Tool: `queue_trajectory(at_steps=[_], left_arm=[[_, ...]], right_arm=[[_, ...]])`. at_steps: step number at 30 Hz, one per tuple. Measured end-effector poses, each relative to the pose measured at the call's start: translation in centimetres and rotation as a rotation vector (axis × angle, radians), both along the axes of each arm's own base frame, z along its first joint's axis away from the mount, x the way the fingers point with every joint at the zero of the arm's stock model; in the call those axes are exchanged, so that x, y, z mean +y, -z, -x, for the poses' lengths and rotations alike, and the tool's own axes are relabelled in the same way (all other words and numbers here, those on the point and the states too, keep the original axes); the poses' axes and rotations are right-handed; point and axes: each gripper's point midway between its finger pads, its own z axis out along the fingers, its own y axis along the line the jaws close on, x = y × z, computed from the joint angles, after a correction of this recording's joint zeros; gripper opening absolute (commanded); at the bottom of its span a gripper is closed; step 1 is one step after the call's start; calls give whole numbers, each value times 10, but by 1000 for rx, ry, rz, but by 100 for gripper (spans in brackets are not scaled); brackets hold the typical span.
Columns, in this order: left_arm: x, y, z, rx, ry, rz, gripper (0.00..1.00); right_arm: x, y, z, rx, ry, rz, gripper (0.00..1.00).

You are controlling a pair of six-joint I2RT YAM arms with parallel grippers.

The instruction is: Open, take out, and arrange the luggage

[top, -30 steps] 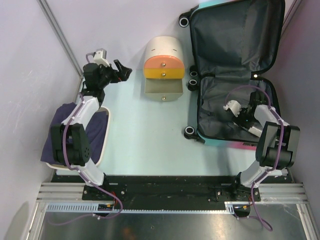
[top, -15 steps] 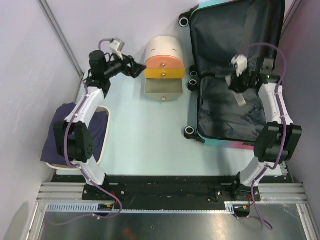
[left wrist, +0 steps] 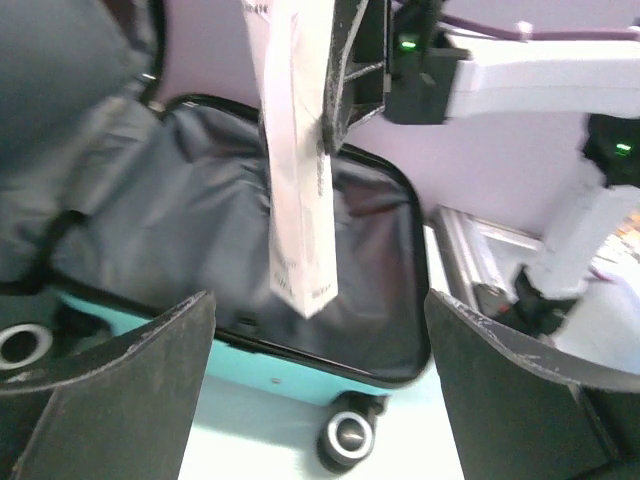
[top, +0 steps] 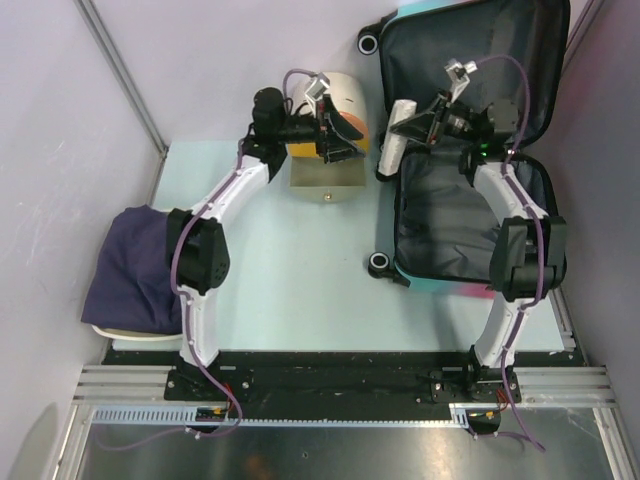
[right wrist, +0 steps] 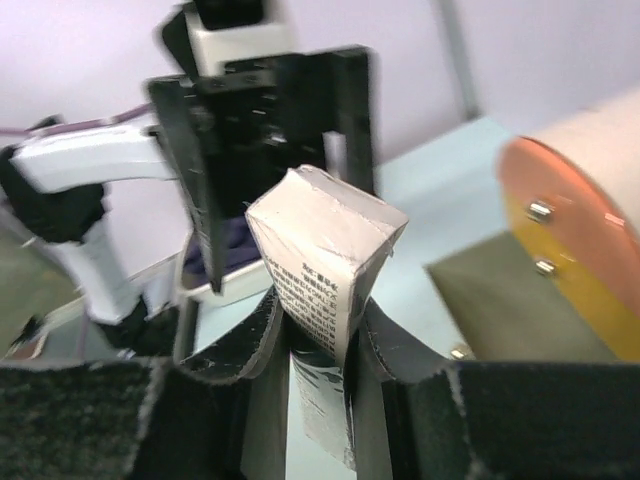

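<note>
The luggage (top: 470,215) lies open at the right, its lid (top: 470,60) standing up behind the base, dark grey lining showing in both halves. My right gripper (top: 422,120) is shut on a long white printed carton (top: 398,128) and holds it in the air over the luggage's left edge. In the right wrist view the carton (right wrist: 325,255) is pinched between my right gripper's (right wrist: 320,318) pads. My left gripper (top: 340,138) is open beside the drawer box, facing the carton. In the left wrist view the carton (left wrist: 295,170) hangs ahead of my left gripper (left wrist: 320,390), not touching it.
A cream cylindrical box (top: 328,125) with orange drawers stands left of the luggage, its bottom drawer pulled out. A navy cloth (top: 135,275) fills a white tray at the left edge. Luggage wheels (top: 380,263) stick out to the left. Walls close both sides.
My right gripper closed on the white carton in the luggage base, lifted it and carried it left. My left arm swung right to the drawer box.
</note>
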Motion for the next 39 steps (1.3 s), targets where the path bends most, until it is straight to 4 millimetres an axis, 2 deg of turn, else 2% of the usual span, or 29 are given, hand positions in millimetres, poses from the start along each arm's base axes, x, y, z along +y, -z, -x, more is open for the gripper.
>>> queue_trajectory(at_steps=[3, 6, 10, 19, 23, 26, 29, 31, 34, 35, 36, 37, 38, 39], left_arm=[[-13, 1, 19, 46, 110, 6, 90], [-12, -2, 32, 51, 183, 4, 90], [-8, -3, 46, 29, 254, -3, 88], [-11, -4, 69, 17, 327, -13, 82], [-14, -6, 72, 17, 334, -11, 82], [-15, -8, 74, 26, 336, -9, 77], [-16, -12, 75, 37, 332, -1, 68], [-17, -15, 76, 49, 327, 11, 58], [-17, -20, 79, 69, 324, 32, 45], [-16, -21, 78, 78, 317, 39, 41], [-15, -21, 77, 80, 312, 45, 29], [-15, -21, 77, 82, 308, 51, 22], [-14, -20, 77, 94, 306, 51, 15], [-14, -20, 75, 96, 299, 55, 1]], right_arm=[[31, -12, 26, -41, -157, -16, 25], [54, -24, 56, -65, -283, -7, 25], [65, -30, 81, -48, -368, 10, 24], [68, -23, 92, 15, -411, 30, 24], [70, -23, 93, 18, -416, 30, 25], [72, -23, 95, 18, -421, 30, 25], [73, -23, 96, 16, -427, 30, 26], [73, -22, 96, 15, -427, 30, 27], [74, -22, 96, 16, -427, 30, 36], [73, -22, 96, 16, -426, 30, 43], [73, -22, 95, 16, -425, 30, 48], [71, -22, 94, 15, -419, 30, 56], [70, -22, 94, 16, -418, 30, 67], [70, -22, 93, 18, -417, 30, 70]])
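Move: The left hand, open and facing right, has the white box about 10 cm to its right, 1 cm ahead and level with it. The drawer cabinet stands some 15 cm ahead, 5 cm left and 24 cm below; the luggage's open well lies about 32 cm right, 3 cm back and 31 cm below. The right hand already holds the box; the left gripper it goes to is about 12 cm left, 1 cm back and level. Right hand brings the box back 9 cm and left 7; left draws back 7 and pinches it, right opens. ##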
